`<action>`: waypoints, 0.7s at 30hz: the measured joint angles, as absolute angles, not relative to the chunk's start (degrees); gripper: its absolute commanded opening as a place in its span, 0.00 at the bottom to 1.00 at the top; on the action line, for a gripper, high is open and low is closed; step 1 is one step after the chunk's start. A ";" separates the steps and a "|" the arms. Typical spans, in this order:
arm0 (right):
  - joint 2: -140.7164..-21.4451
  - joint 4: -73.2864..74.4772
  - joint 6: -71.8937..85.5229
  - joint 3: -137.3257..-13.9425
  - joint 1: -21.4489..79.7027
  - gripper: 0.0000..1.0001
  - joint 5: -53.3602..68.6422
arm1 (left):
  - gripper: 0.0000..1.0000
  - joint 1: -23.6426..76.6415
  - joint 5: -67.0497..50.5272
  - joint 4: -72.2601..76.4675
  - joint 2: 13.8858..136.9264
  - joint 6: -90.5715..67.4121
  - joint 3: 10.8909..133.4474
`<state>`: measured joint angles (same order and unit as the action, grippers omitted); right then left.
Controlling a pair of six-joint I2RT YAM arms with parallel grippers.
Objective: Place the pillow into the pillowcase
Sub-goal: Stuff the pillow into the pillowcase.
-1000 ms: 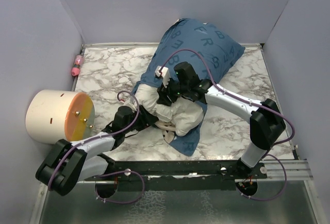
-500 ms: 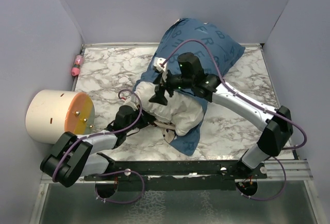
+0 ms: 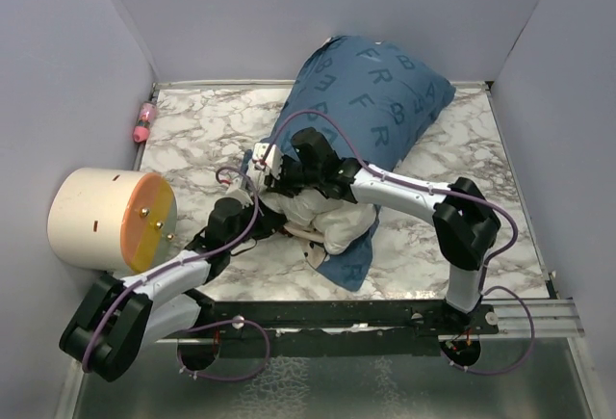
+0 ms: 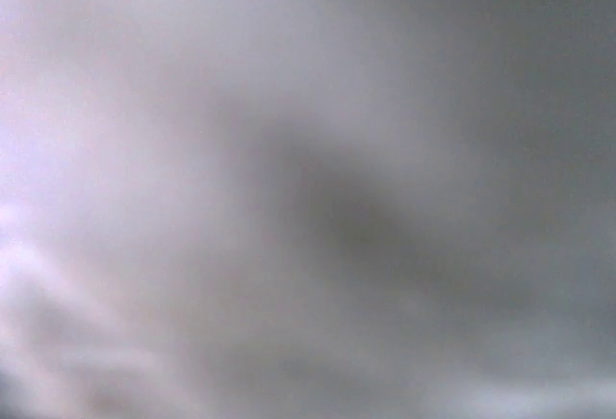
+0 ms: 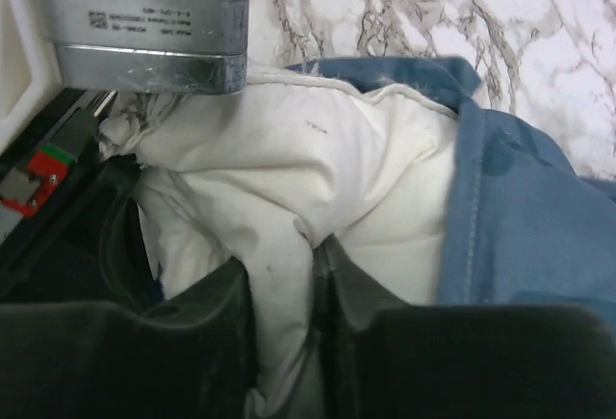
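Observation:
The blue lettered pillowcase (image 3: 371,91) lies plump at the back middle of the table. The white pillow (image 3: 332,217) bulges out of its near, open end. My right gripper (image 3: 274,176) sits at the pillow's left corner. In the right wrist view it (image 5: 284,284) is closing on a pinched fold of the pillow (image 5: 366,169), with the pillowcase hem (image 5: 529,236) just to the right. My left gripper (image 3: 255,226) is pushed in under the pillow's near-left side, its fingers hidden. The left wrist view is only a grey-white blur of cloth, and those jaws are shut.
The marble tabletop (image 3: 192,140) is walled at the back and both sides. A cream cylinder with an orange face (image 3: 111,217) lies at the left edge, and a small pink object (image 3: 144,122) sits in the back-left corner. A silver block (image 5: 144,29) of the left arm sits close above the right fingers.
My right gripper has swung left and is closing on the pillow's left corner. The left gripper has closed and its arm has shifted slightly under the pillow.

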<state>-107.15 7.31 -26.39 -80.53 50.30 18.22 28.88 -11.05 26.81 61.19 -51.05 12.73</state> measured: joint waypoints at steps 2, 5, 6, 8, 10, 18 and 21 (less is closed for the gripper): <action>-107.50 6.46 -25.04 -80.44 51.22 0.03 15.79 | 0.00 28.32 -11.03 23.33 59.02 -50.15 13.47; -106.02 3.60 -23.42 -77.41 51.86 0.01 10.90 | 0.00 26.48 -11.07 16.45 53.63 -48.12 14.90; -105.10 2.92 -22.79 -75.57 51.20 0.01 8.84 | 0.00 25.26 -11.09 13.58 50.98 -47.27 15.70; -103.85 2.33 -21.32 -73.41 49.41 0.01 6.28 | 0.00 23.20 -11.38 7.97 47.29 -45.54 18.20; -102.45 1.67 -20.03 -71.72 47.72 0.01 5.32 | 0.00 21.63 -11.88 3.18 45.39 -43.99 20.86; -104.01 2.04 -17.41 -72.40 44.62 0.01 5.26 | 0.00 19.05 -12.78 -12.97 45.15 -37.34 34.28; -106.91 2.90 -17.43 -75.33 44.62 0.02 6.57 | 0.00 18.65 -13.04 -17.37 47.86 -34.81 40.14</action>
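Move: A fold of the pillow lies right between the right hand's half-open fingers; the pillow's bare white lump is centred about 13 cm to their right and 7 cm back. The stuffed part of the pillowcase is some 22 cm right and 16 cm ahead of that hand. The left hand, already shut on the pillowcase's rim at its tips, has the white lump about 12 cm to its right, level fore and aft, and the pillow fold roughly 7 cm ahead and 3 cm left. Forward and to the right by some 6 cm each way, the right hand drags the pillow fold towards the stuffed part of the case, having first pinched its fingers shut on it; it turns about 20 degrees clockwise, sinks slightly and eases back left at the end. Meanwhile the left hand keeps its pinch and lifts the rim about 11 cm, pulling it 5 cm left and rolling its left side up. ##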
